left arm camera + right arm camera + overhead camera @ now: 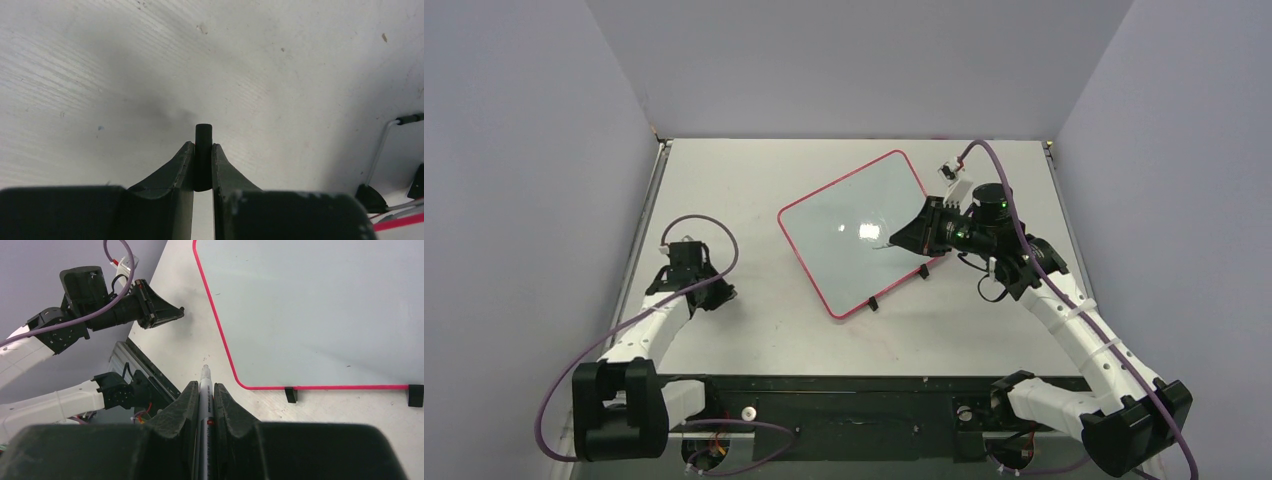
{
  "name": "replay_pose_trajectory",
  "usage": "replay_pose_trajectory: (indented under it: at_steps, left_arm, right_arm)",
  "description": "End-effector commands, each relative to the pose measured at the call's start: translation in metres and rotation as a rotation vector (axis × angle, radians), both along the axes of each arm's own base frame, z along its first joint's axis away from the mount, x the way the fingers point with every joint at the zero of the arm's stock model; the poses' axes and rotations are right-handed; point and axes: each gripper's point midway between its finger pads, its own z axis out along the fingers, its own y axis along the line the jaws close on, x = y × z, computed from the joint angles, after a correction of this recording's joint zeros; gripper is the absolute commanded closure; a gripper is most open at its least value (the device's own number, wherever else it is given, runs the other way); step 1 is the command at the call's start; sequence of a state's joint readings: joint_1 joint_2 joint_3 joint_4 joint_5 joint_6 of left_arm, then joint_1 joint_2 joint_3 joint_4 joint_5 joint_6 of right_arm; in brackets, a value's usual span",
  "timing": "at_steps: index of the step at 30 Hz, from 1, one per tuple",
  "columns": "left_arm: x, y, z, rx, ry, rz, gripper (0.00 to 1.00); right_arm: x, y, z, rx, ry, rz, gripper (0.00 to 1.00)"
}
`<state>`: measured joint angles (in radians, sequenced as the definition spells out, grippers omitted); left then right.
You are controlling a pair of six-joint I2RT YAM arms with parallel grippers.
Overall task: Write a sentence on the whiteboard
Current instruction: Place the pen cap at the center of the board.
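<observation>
The whiteboard [854, 225] lies askew mid-table, white with a red rim and two black clips [873, 303] on its near edge. No sentence shows on it; its face [325, 305] is blank. My right gripper [904, 240] hovers at the board's right side, shut on a grey marker [206, 400]. The marker's bare tip [205, 371] points left over the board's face. My left gripper [722, 293] rests low over the table, left of the board. It is shut on a small black cap [204, 132], whose end sticks out past the fingertips.
Grey walls close in the table on the left, back and right. A black rail [854, 410] with the arm bases runs along the near edge. Purple cables [714, 235] loop off both wrists. A red cable [400, 221] shows at the left wrist view's lower right.
</observation>
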<state>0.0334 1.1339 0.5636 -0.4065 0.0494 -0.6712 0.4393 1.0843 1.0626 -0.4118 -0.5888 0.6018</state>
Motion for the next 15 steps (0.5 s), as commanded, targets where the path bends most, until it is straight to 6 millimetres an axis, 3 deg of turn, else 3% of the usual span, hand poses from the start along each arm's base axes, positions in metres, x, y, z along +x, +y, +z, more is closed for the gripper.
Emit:
replay_pose_trajectory:
  at_steps: [1,4,9,15]
  left_arm:
    - [0.026,0.0,0.002,-0.004,-0.086,0.055,0.94]
    - [0.025,0.007,-0.008,0.028,-0.065,0.084,0.84]
    - [0.026,0.012,-0.007,0.056,-0.072,0.098,0.64]
    - [0.033,0.018,0.016,0.094,-0.113,0.089,0.58]
  right_arm:
    - [0.002,-0.004,0.008,-0.012,-0.06,-0.02,1.0]
    - [0.003,-0.005,0.008,-0.016,-0.059,-0.024,1.0]
    - [0.005,-0.009,0.004,-0.044,-0.06,-0.044,1.0]
    - [0.008,-0.013,-0.001,-0.075,-0.063,-0.061,1.0]
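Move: The left hand still pinches the pen cap low over the bare table. The spot it is going to is almost under the fingertips, about 1 cm ahead, 1 cm to the right and 3 cm below. The whiteboard's middle lies roughly 15 cm ahead and 31 cm to the right, some 4 cm below. From the right hand, which holds the uncapped pen, that spot is about 35 cm to the left, 2 cm ahead and 26 cm below. The left fingers let go of the pen cap just above the table, opening by about a third of their range after the hand has sunk some 1.5 cm and eased about 1 cm forward. With the fingers spreading, the hand also shifts about 1 cm left, its tilt nearly unchanged. The right hand keeps its grip on the pen and eases down about 1 cm. ##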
